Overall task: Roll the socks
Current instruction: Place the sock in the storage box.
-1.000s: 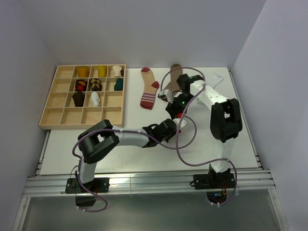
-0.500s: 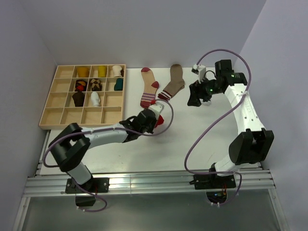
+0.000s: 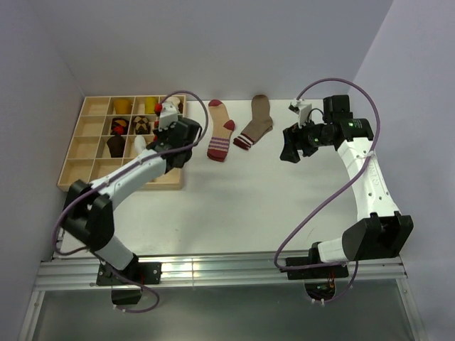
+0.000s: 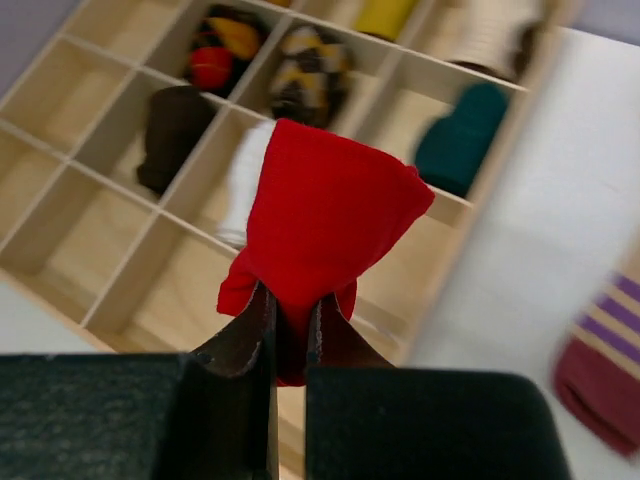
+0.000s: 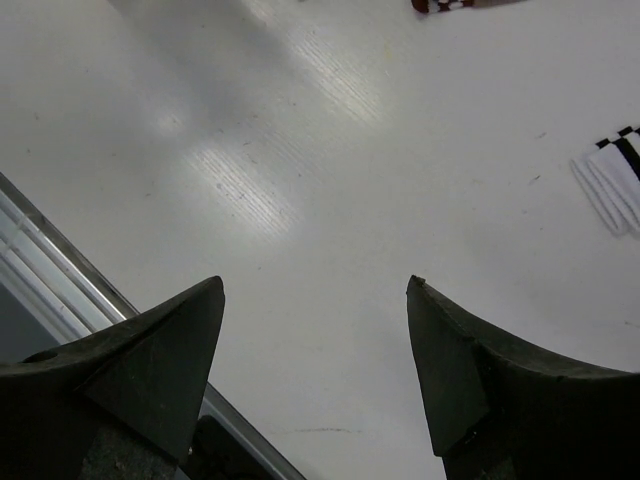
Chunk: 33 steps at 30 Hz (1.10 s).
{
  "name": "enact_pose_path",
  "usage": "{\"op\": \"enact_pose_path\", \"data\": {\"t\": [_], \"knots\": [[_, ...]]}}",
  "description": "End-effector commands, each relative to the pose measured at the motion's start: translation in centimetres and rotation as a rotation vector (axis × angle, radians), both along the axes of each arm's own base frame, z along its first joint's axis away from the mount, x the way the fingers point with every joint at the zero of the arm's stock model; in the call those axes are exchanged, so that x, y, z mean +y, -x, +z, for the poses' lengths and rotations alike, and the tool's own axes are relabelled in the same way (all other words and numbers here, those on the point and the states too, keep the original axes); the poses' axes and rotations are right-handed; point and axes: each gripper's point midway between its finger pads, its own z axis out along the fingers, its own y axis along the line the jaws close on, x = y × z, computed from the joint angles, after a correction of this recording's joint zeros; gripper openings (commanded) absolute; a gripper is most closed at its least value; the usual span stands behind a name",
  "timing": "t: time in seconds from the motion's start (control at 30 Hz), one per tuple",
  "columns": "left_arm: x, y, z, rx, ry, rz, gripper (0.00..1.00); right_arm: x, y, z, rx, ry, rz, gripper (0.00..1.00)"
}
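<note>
My left gripper [image 4: 290, 300] is shut on a rolled red sock [image 4: 325, 215], which it holds above the wooden tray [image 4: 60, 95]. In the top view that gripper [image 3: 163, 114] and the red sock [image 3: 158, 108] hang over the tray's right columns. A tan sock with a striped cuff [image 3: 220, 138] and a brown sock [image 3: 256, 128] lie flat at the back of the table. To their right, my right gripper [image 3: 288, 152] hovers open above bare table. Its wrist view shows nothing between the jaws [image 5: 315, 285]. A white sock with black checks [image 5: 612, 180] lies at that view's right edge.
The tray [image 3: 106, 186] holds several rolled socks, among them a teal one [image 4: 462, 135], a white one [image 4: 245, 180] and a dark brown one [image 4: 175, 130]. Its front and left compartments show bare wood. White walls close in the table's back and sides.
My left arm has swung from the table's middle to above the tray, carrying the red sock. My right arm has pulled back to the right with its jaws open.
</note>
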Motion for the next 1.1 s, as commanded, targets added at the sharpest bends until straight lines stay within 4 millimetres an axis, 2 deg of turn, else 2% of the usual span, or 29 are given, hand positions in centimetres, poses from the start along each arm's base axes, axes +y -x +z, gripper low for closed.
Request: {"op": "enact_pose_path", "data": {"t": [0.0, 0.03, 0.07, 0.1, 0.17, 0.2, 0.23, 0.27, 0.3, 0.47, 0.67, 0.83, 1.07], "knots": [[5.1, -0.4, -1.9, 0.067, -0.150, 0.240, 0.00, 0.1, -0.2, 0.8, -0.027, -0.024, -0.022, 0.81], [5.3, -0.8, -3.7, 0.118, -0.195, 0.253, 0.00, 0.1, -0.2, 0.6, -0.021, -0.022, -0.023, 0.80], [5.7, -1.7, -3.5, 0.110, -0.191, 0.279, 0.00, 0.1, -0.4, 0.4, -0.021, -0.017, -0.027, 0.81], [5.9, -2.3, -4.9, 0.144, -0.214, 0.281, 0.00, 0.0, -0.4, 0.4, -0.023, -0.016, -0.029, 0.80], [5.7, -3.6, -5.6, 0.147, -0.202, 0.278, 0.00, -0.1, -0.5, -0.1, -0.016, -0.011, -0.031, 0.80], [6.3, -4.1, -6.1, 0.164, -0.207, 0.283, 0.00, -0.1, -0.6, -0.3, -0.016, -0.010, -0.032, 0.81], [6.0, -4.5, -7.6, 0.200, -0.202, 0.268, 0.00, -0.1, -0.6, -0.5, -0.009, -0.009, -0.036, 0.80], [6.0, -5.2, -7.9, 0.199, -0.191, 0.268, 0.00, -0.1, -0.7, -0.7, -0.006, -0.009, -0.034, 0.81], [5.6, -5.5, -9.3, 0.241, -0.202, 0.230, 0.00, -0.1, -0.6, -0.9, 0.004, -0.010, -0.035, 0.80], [4.6, -6.8, -12.0, 0.293, -0.173, 0.159, 0.00, -0.1, -0.8, -1.2, 0.010, -0.008, -0.037, 0.80], [2.9, -8.8, -13.6, 0.327, -0.085, 0.056, 0.00, -0.3, -0.9, -1.8, 0.017, -0.001, -0.048, 0.80], [1.0, -8.7, -16.5, 0.425, -0.016, -0.034, 0.00, -0.4, -1.0, -2.0, 0.024, 0.005, -0.057, 0.80], [-1.4, -7.9, -18.9, 0.497, 0.140, -0.127, 0.00, -0.5, -1.1, -2.6, 0.036, 0.010, -0.059, 0.80]]}}
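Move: The left hand holds the rolled red sock; the empty box compartment it is meant for lies about 11 cm ahead, 1 cm left and 18 cm below. The white rolled sock is some 9 cm left of that compartment, the teal one 8 cm farther out and 2 cm right of it, and the striped sock 17 cm right of it and 5 cm farther out. From the right hand the compartment is roughly 20 cm ahead, 43 cm left and 22 cm below. The left hand sinks about 16 cm and reaches 8 cm forward into the compartment, tipping down, red sock still pinched. ##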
